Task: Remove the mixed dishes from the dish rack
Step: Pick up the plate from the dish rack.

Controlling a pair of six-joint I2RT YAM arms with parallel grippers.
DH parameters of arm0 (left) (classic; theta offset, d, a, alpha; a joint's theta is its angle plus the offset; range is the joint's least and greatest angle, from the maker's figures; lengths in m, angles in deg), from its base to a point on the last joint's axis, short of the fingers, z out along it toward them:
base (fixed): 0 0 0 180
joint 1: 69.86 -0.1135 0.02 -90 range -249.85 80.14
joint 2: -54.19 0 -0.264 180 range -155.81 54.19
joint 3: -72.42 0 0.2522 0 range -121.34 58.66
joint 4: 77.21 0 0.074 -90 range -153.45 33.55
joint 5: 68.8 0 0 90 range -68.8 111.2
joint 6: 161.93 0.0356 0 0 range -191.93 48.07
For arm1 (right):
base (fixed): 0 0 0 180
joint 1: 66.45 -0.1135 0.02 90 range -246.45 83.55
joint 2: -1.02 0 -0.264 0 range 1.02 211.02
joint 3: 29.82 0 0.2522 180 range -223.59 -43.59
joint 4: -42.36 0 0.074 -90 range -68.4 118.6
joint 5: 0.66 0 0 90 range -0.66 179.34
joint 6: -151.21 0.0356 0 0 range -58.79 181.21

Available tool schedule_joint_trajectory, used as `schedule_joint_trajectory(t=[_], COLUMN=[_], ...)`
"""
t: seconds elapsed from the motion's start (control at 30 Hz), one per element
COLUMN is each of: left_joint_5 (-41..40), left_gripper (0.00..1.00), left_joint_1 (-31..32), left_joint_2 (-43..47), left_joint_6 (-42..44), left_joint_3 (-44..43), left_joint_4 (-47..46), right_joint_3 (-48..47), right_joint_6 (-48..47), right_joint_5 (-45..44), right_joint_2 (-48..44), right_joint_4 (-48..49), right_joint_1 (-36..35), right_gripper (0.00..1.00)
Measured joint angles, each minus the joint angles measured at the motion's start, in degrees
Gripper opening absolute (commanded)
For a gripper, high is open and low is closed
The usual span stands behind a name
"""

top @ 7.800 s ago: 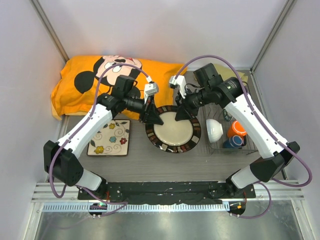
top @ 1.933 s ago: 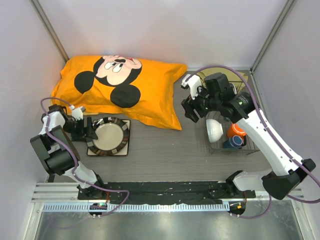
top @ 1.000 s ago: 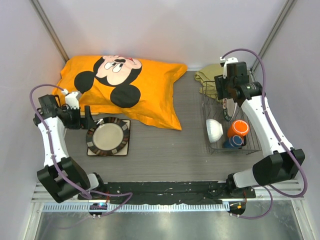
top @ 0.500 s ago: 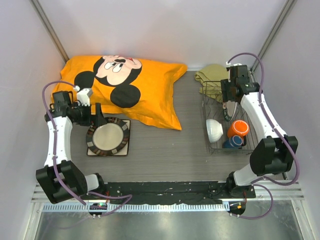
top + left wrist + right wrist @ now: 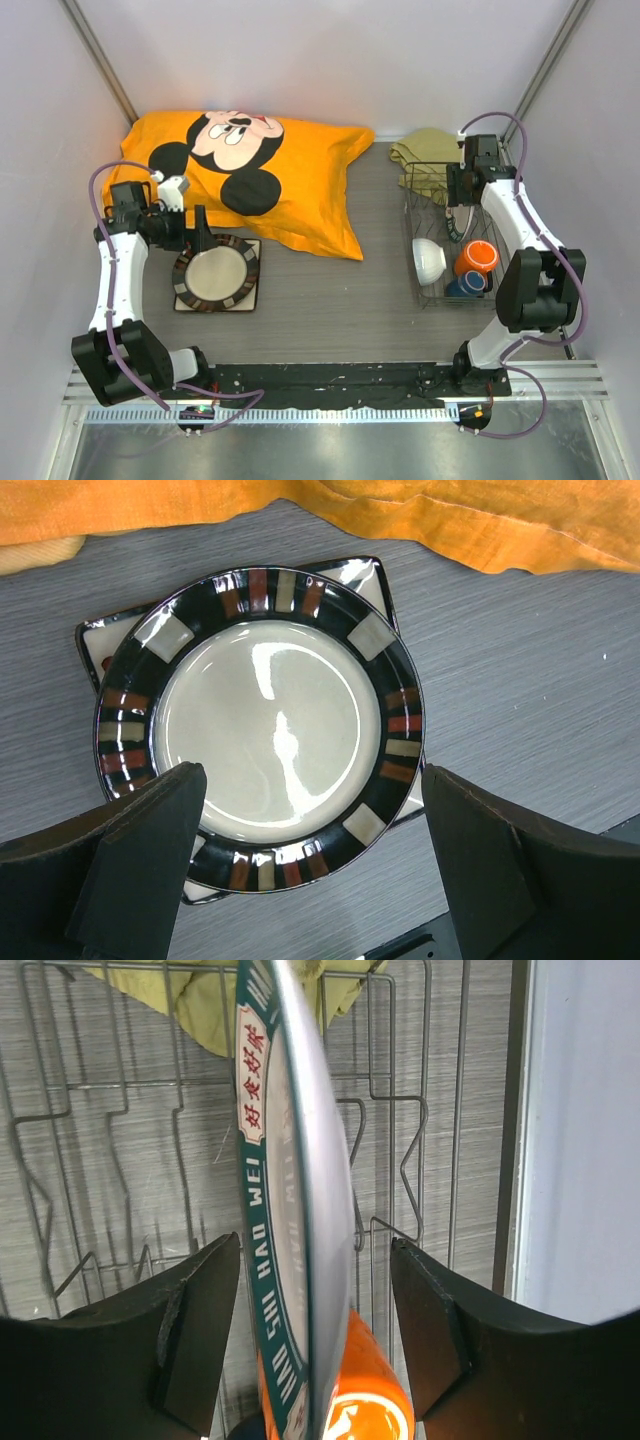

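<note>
The round dark-rimmed plate [image 5: 265,715] lies on the square floral plate [image 5: 360,572] at the left of the table. My left gripper [image 5: 308,785] hangs open above its near rim, holding nothing. In the dish rack [image 5: 430,195] at the right, a white plate with a dark green lettered rim [image 5: 290,1160] stands on edge. My right gripper [image 5: 310,1260] straddles that plate, open, with a gap on each side. A white bowl [image 5: 428,260], an orange mug [image 5: 475,258] and a small dark-blue cup [image 5: 465,285] sit in the rack's near half.
A large orange cartoon pillow [image 5: 250,170] fills the back left, its edge close to the stacked plates. An olive-green cloth [image 5: 428,150] lies behind the rack. The enclosure's right wall [image 5: 580,1140] runs close beside the rack.
The dark-rimmed plate went from mid-table onto the square plate, and the left gripper let it go. The right arm swung to the rack's back and came down round the upright plate.
</note>
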Motion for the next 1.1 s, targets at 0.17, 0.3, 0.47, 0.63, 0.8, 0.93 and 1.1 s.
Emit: schedule_joint_trajectory(t=[0.17, 0.3, 0.47, 0.63, 0.8, 0.93, 1.1], left_joint_5=[0.0, 0.0, 0.0, 0.0, 0.0, 0.0, 0.0], left_gripper=[0.94, 0.94, 0.94, 0.94, 0.95, 0.94, 0.95], left_joint_1=[0.1, 0.3, 0.4, 0.6, 0.7, 0.7, 0.7], left_joint_2=[0.0, 0.0, 0.0, -0.1, -0.5, -0.6, -0.7], left_joint_6=[0.0, 0.0, 0.0, 0.0, 0.0, -0.1, -0.3], left_joint_3=[0.3, 0.9, 1.4, 1.5, 1.6, 1.6, 1.6], left_joint_4=[-0.2, -0.3, -0.3, -0.3, -0.4, -0.4, -0.4], right_joint_3=[0.0, 0.0, 0.0, 0.0, 0.0, -0.3, -2.8], right_joint_6=[0.3, 0.9, 0.8, 0.3, -0.1, -0.3, 0.0], right_joint_5=[2.4, 4.6, 7.0, 8.8, 9.2, 9.2, 9.4], right_joint_2=[1.8, 2.3, 2.4, 2.4, 2.4, 2.4, 2.4], right_joint_4=[0.6, 1.8, 1.7, 1.8, 1.7, 0.8, -0.7], right_joint_1=[2.1, 3.1, 3.5, 3.5, 3.5, 3.5, 3.5], right_gripper=[0.59, 0.52, 0.41, 0.31, 0.24, 0.17, 0.12])
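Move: Right between the right hand's open fingers stands the plate's upper edge; its middle is about 7 cm below that hand and 3 cm back, neither left nor right. The orange mug lies some 14 cm back and 5 cm to the right of the hand, and the white bowl 15 cm back and 8 cm to the left, both roughly 11 cm below. From the left hand the plate is about 68 cm to the right, 7 cm ahead and 8 cm lower. Sinking not quite 2 cm over the plate's edge while easing about 1 cm forward and slightly right, the right hand then drifts back left by 1 cm and rolls some 7 degrees, left side rising. Its fingers close from either side and pinch the plate's upper part, and at the very end the hand starts up, a little over 1 cm. ##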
